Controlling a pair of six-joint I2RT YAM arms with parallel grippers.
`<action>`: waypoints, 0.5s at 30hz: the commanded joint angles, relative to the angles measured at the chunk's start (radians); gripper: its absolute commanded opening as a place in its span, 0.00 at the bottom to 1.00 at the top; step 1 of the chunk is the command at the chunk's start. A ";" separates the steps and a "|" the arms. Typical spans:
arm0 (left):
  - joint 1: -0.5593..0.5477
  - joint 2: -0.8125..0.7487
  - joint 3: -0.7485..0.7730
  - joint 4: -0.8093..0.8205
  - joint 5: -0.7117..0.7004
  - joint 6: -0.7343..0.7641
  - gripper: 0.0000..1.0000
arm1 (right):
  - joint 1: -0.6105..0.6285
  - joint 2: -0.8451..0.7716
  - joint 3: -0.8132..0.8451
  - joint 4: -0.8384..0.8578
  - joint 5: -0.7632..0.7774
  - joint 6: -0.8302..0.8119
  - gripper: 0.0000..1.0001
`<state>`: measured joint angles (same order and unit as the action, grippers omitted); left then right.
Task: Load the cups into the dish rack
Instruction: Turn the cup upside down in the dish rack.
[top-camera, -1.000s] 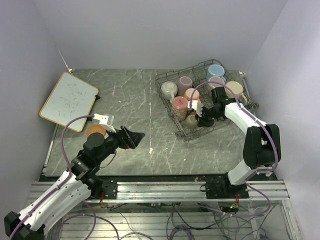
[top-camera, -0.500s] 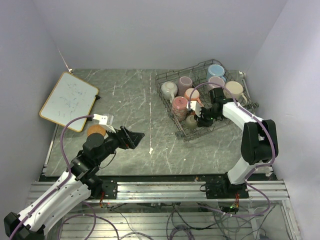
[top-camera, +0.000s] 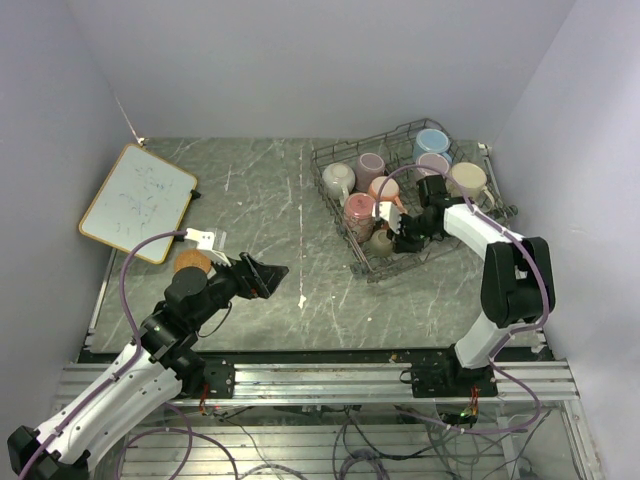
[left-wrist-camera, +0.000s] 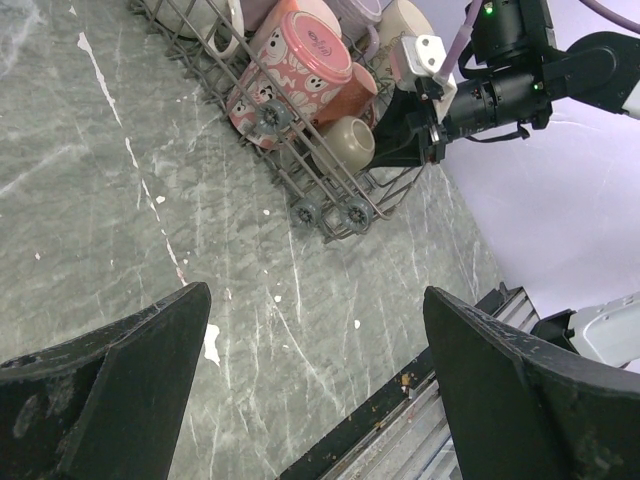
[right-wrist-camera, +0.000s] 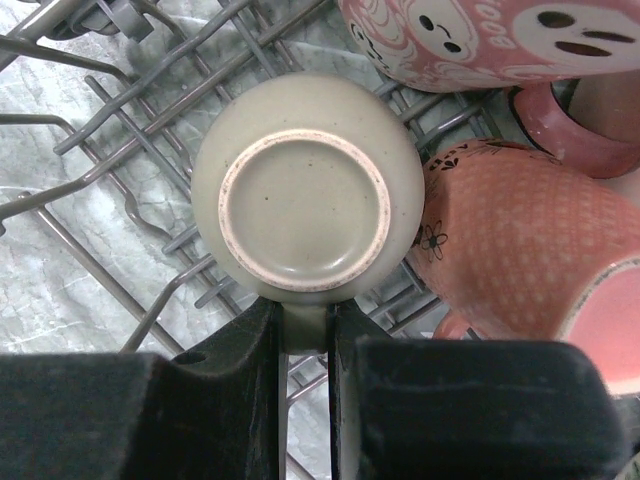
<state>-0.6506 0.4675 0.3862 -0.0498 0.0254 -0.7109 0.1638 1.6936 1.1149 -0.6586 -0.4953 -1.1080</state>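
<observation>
The dish rack (top-camera: 369, 270) stands at the table's far right and holds several cups. A small olive cup (right-wrist-camera: 305, 205) lies upside down on the wires at the rack's near corner, its base facing the right wrist camera. My right gripper (right-wrist-camera: 305, 320) is shut on this cup's handle. Beside the olive cup are a pink dotted cup (right-wrist-camera: 510, 250) and a pink printed cup (right-wrist-camera: 470, 40). From above, the right gripper (top-camera: 402, 235) reaches into the rack next to the olive cup (top-camera: 382, 241). My left gripper (top-camera: 275, 272) hangs open over bare table, nothing between its fingers (left-wrist-camera: 150, 370).
A wood-framed whiteboard (top-camera: 138, 202) lies at the far left. A cork coaster (top-camera: 192, 262) sits by the left arm, a small white piece (top-camera: 208, 238) just behind it. Metal rails (top-camera: 320, 375) run along the near edge. Purple walls close in the sides.
My right arm has shifted slightly toward the rack's middle, still gripping the olive cup, which has barely moved. The left arm has stayed still.
</observation>
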 joint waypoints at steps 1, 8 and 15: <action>0.004 -0.013 0.031 -0.002 -0.015 0.002 0.97 | 0.008 0.023 0.019 0.025 -0.003 0.005 0.03; 0.003 -0.019 0.028 -0.009 -0.018 0.002 0.97 | 0.017 0.039 0.014 0.039 0.006 0.014 0.10; 0.005 -0.021 0.031 -0.009 -0.014 -0.003 0.97 | 0.019 0.017 -0.006 0.070 0.003 0.037 0.40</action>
<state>-0.6506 0.4557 0.3862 -0.0536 0.0250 -0.7113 0.1783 1.7313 1.1149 -0.6266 -0.4816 -1.0855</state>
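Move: My right fingers are shut on the handle of the small grey-green cup, already bottom-up in the dish rack, its body about 4 cm to the left and level with the hand. The ghost mug stands roughly 6 cm ahead and 8 cm left of this hand, the orange flowered cup some 9 cm ahead and 3 cm left. From my left hand the grey-green cup lies about 8 cm ahead, 22 cm right and 16 cm down. I let my right hand sink the last bit, about 1 cm almost straight down with the wrist practically unturned, setting the grey-green cup onto the rack's wires while still pinching its handle. Then the hand halts and I part my fingers to about a third open, letting go of the handle, which stays between them. ##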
